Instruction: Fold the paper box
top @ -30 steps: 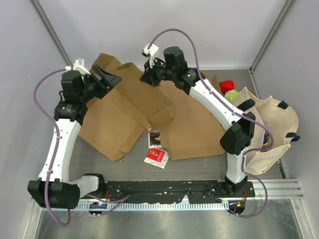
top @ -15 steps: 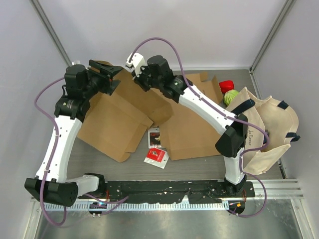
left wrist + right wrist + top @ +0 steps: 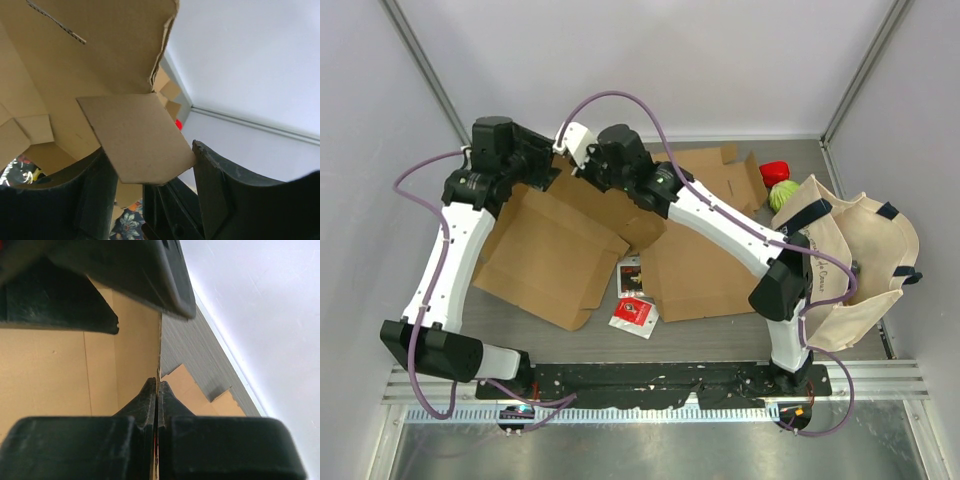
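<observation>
The paper box [image 3: 548, 250] is brown cardboard, partly unfolded on the left of the table, with one panel raised at the back. My right gripper [image 3: 582, 160] is shut on that raised panel's thin edge [image 3: 159, 347]; its fingertips [image 3: 158, 388] pinch the edge. My left gripper [image 3: 538, 160] sits close to it on the left, open. In the left wrist view a small cardboard flap [image 3: 137, 137] hangs between the left gripper's [image 3: 150, 170] black fingers [image 3: 225, 190], its corner touching the right one. The left gripper's fingers also show at the top of the right wrist view.
A second flat cardboard sheet [image 3: 705, 255] lies in the middle right. A small red packet and a small picture card lie near the front. A cream tote bag [image 3: 865, 260] stands at the right, with a red and green object [image 3: 778, 182] behind it. Walls close in on both sides.
My right gripper has carried the raised panel to the left. The left gripper has swung toward the back right to meet it, and its jaws have narrowed a little around the flap.
</observation>
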Controlling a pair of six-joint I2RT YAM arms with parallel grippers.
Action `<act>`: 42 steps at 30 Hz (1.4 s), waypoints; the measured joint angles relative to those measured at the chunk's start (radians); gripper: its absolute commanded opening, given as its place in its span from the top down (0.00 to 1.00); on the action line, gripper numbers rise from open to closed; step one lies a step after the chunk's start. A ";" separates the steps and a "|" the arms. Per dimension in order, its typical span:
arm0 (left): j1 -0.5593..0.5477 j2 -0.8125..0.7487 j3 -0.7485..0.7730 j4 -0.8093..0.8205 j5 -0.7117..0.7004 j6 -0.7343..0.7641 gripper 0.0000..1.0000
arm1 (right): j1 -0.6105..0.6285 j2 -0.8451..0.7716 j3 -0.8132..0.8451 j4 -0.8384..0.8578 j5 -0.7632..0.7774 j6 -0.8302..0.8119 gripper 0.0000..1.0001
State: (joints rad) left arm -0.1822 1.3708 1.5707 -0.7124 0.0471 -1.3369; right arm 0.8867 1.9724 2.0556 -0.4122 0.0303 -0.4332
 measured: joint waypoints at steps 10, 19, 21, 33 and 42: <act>-0.027 0.001 -0.009 -0.009 -0.019 0.072 0.84 | 0.043 0.033 0.011 0.024 0.071 -0.075 0.99; -0.029 -0.045 -0.047 -0.018 -0.096 0.160 1.00 | 0.058 0.027 -0.052 0.097 0.092 -0.061 0.50; -0.024 -0.052 -0.046 -0.032 -0.135 0.182 1.00 | 0.059 0.016 -0.077 0.100 0.101 -0.027 0.47; 0.089 -0.092 0.141 -0.146 -0.210 0.238 1.00 | 0.035 -0.261 -0.202 0.043 0.178 0.462 0.24; 0.117 -0.134 0.249 -0.138 -0.099 0.118 1.00 | -0.010 -0.503 -0.302 0.048 0.211 0.770 0.24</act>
State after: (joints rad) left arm -0.0650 1.2366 1.8194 -0.8509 -0.0521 -1.2186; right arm 0.8768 1.4696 1.7535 -0.3637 0.2417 0.3367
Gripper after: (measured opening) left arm 0.022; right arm 0.758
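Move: The small end flap of the raised box side sits just off the left hand's open fingertips, about 3 cm ahead and 1 cm below. From the right hand, which holds that side's edge, it is some 6 cm left, 1 cm ahead and 2 cm higher. From the left hand, the photo card is about 14 cm back, 17 cm right and 34 cm below; the second flat box is 4 cm back and 34 cm right, equally low. Easing about 2 cm left with the edge still pinched, the right hand brings the cardboard to the left hand, whose fingers shut on the end flap; the right then opens, lets go and draws off up, right and back. The left, pinching the flap, rises about 11 cm, carrying it left and somewhat back as the hand turns slightly counter-clockwise. ##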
